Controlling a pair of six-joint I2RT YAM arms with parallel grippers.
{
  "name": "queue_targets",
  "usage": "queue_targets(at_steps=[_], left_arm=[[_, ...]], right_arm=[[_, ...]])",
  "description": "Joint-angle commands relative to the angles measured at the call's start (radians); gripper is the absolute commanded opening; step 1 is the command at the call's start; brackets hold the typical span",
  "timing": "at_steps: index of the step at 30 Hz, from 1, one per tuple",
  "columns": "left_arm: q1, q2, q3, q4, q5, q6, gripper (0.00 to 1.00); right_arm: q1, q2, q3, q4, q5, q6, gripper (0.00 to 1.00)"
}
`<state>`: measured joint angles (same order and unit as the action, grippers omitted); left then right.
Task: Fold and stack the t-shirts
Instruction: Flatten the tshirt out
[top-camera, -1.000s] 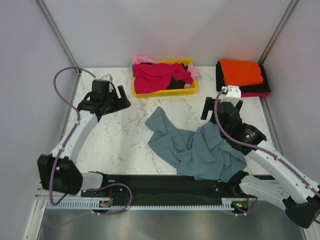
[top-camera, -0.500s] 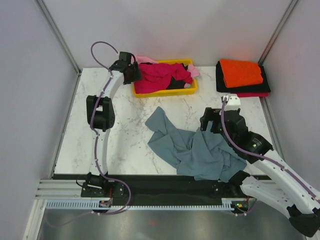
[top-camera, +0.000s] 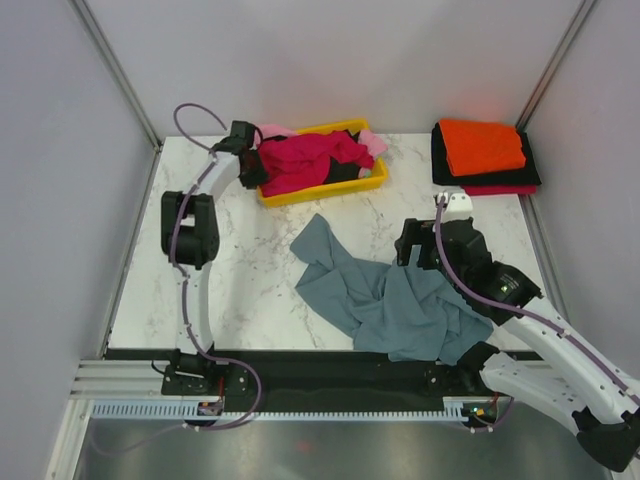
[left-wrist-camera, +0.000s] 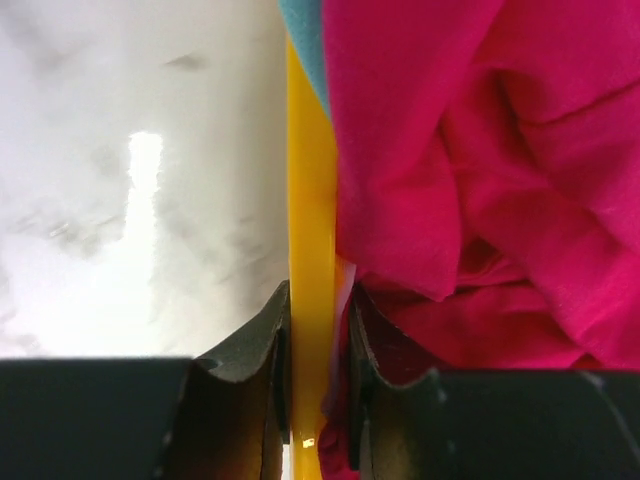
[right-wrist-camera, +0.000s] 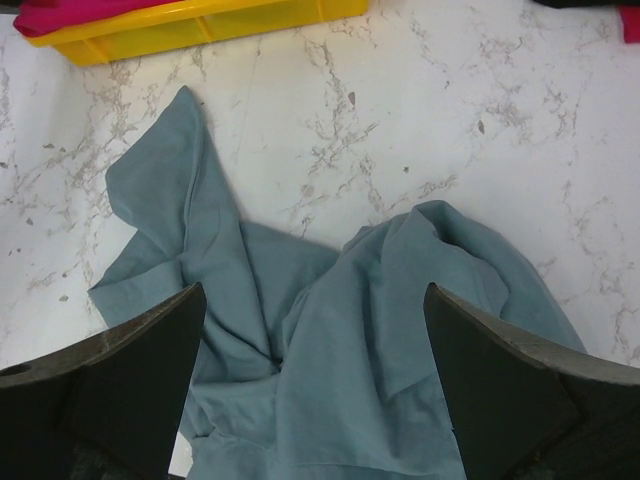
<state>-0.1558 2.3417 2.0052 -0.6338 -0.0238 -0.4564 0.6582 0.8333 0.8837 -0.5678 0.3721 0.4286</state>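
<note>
A large slate blue-grey t-shirt (top-camera: 390, 300) (right-wrist-camera: 340, 340) lies crumpled on the marble table. My right gripper (top-camera: 415, 245) (right-wrist-camera: 312, 295) hovers open well above it, with nothing between its fingers. A magenta t-shirt (top-camera: 305, 160) (left-wrist-camera: 480, 150) is heaped in the yellow tray (top-camera: 320, 190) (left-wrist-camera: 310, 200), with a pink one (top-camera: 372, 140) at the tray's far right corner. My left gripper (top-camera: 250, 160) (left-wrist-camera: 318, 300) is shut on the tray's left wall, and a fold of magenta cloth is pinched against the inner finger. Folded orange (top-camera: 482, 145), black (top-camera: 440, 160) and red (top-camera: 510, 188) t-shirts are stacked at the back right.
Grey walls with metal posts close in the table on the left, back and right. The black rail (top-camera: 320, 370) holding both arm bases runs along the near edge, touching the blue-grey shirt's hem.
The left arm swung out to the tray and its jaws closed on the left wall. The tray has slid left and turned slightly. The right gripper drifted a little lower over the blue-grey shirt.
</note>
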Motion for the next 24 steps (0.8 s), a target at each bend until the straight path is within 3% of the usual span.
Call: queue_targets(at_steps=[1,6,9,15,19,24], left_arm=[[0.154,-0.189,-0.232,-0.08,-0.162,-0.126,0.02],[0.39,-0.445,-0.61,-0.003,-0.131,-0.254,0.02],[0.496,-0.542,-0.727,0.075,-0.137,-0.274,0.02],[0.614,-0.636,-0.789,0.092,-0.125,-0.435,0.02],[0.647,-0.693,-0.855,0.155,-0.096,-0.617,0.02],[0.647,-0.639,-0.811,0.267,-0.044,-0.691,0.03]], right_arm=[[0.001,-0.017,-0.017,0.042,-0.053,0.032,0.98],[0.001,-0.022,-0.037,0.062,-0.088,0.032,0.98],[0.001,-0.02,-0.037,0.062,-0.108,0.021,0.98],[0.001,-0.039,-0.048,0.059,-0.124,-0.002,0.98],[0.003,-0.056,-0.061,0.054,-0.142,-0.027,0.98],[0.003,-0.083,-0.087,0.043,-0.153,-0.054,0.98]])
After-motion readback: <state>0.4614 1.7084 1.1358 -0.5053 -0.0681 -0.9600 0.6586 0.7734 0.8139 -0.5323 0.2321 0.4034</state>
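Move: The left hand already pinches the yellow bin's left rim; the bin's middle, with the crimson cloth in it, lies about 16 cm to its right, 4 cm ahead and a couple of centimetres lower. The table's far left corner, the free area the bin goes to, is some 25 cm left and 12 cm ahead. The blue t-shirt sprawls about 33 cm right and 35 cm back. From the right hand, the bin is roughly 35 cm ahead, 20 cm left and 20 cm below. Left and back the left hand sweeps, quick and level, some 26 cm left and 20 cm back, keeping its pinch on the bin's rim and dragging the bin towards the table's left side. Its wrist turns about 60 degrees counter-clockwise, still swivelling after the travel has stopped. The open right hand eases a couple of centimetres left and back above the blue t-shirt, touching nothing. ##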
